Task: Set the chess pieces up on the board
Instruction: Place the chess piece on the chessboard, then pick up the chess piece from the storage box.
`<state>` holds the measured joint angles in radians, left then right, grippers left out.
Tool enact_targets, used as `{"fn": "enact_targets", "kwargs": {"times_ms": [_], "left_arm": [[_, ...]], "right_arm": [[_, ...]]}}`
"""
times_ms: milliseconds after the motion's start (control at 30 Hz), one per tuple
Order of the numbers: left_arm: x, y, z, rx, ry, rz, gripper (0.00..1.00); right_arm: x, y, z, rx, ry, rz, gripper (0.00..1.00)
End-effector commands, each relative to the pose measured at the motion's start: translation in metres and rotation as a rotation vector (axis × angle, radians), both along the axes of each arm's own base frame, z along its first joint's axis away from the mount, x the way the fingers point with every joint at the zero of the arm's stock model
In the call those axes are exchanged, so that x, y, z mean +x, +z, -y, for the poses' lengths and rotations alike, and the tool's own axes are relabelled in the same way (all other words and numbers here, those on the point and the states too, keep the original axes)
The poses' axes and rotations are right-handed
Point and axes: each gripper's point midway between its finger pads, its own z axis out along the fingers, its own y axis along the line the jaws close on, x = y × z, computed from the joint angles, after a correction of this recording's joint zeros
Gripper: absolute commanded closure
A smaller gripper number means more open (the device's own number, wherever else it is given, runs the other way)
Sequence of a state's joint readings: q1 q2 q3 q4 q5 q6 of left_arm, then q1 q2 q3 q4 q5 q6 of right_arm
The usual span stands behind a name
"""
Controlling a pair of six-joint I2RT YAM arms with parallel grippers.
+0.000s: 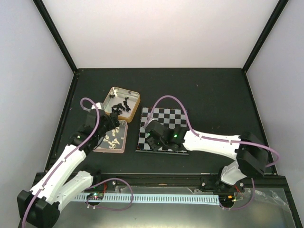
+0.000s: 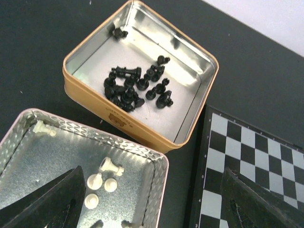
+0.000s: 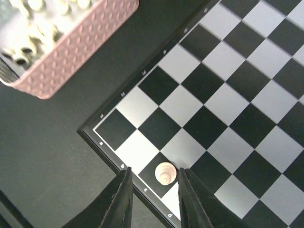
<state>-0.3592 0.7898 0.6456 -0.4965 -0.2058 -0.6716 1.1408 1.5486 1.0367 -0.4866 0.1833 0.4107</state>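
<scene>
The board lies at mid-table, to the right of two tins. My right gripper hangs low over the board's near left corner. In the right wrist view, one cream-white chess piece stands upright on a black edge square of the board. My right gripper is open around it, with a gap on each side. My left gripper stands open and empty above the pink tin's corner. Several white pieces lie in that tin. Several black pieces lie in the orange tin.
The orange tin sits behind the pink tin, both left of the board. In the left wrist view the orange tin nearly touches the pink tin, and a narrow dark strip separates them from the board.
</scene>
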Motion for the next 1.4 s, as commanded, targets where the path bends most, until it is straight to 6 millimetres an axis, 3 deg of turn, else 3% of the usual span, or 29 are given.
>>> {"fn": "enact_targets", "kwargs": {"times_ms": [0, 300, 600, 867, 967, 1167, 1367], "left_arm": [[-0.002, -0.017, 0.004, -0.017, -0.012, -0.076, 0.21], [-0.006, -0.084, 0.000, 0.044, -0.008, -0.352, 0.48], [0.018, -0.124, -0.004, 0.081, -0.029, -0.549, 0.73], [0.022, -0.138, -0.011, 0.096, -0.004, -0.596, 0.73], [0.020, -0.142, -0.011, 0.102, -0.008, -0.607, 0.77], [0.019, -0.142, -0.016, 0.127, 0.005, -0.611, 0.94], [0.018, -0.129, -0.022, 0.152, 0.018, -0.584, 0.98]], "right_arm": [[0.012, 0.031, 0.008, 0.093, -0.098, 0.042, 0.73], [0.019, 0.032, 0.042, 0.164, -0.232, 0.013, 0.72], [0.023, 0.025, 0.058, 0.151, -0.251, 0.019, 0.73], [0.024, 0.021, 0.056, 0.151, -0.235, 0.019, 0.74], [0.024, 0.019, 0.057, 0.149, -0.237, 0.017, 0.75], [0.026, 0.023, 0.059, 0.156, -0.244, 0.030, 0.76], [0.028, 0.030, 0.063, 0.179, -0.272, 0.056, 0.76]]}}
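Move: The left hand is open above the pink tin. The upright white chess piece it wants is about 1 cm ahead, 1 cm to the left and some 16 cm below. A lying rook is roughly 3 cm ahead and 17 cm down, another upright piece is 2 cm ahead and 1 cm right, and the gold tin's middle is about 13 cm ahead and 2 cm right. The right hand has just left its placed piece, now about 6 cm straight below; the earlier piece stands 3 cm right of that one. Down nearly 15 cm into the pink tin goes the left hand, tipping some 35 degrees until its fingers point steeply down. The fingers narrow on the way, then pinch the upright white piece by its top. The empty right hand rises about 3 cm off the placed piece, swings right about 6 cm and slightly forward over the board, turning clockwise, sinks a little and hovers. ##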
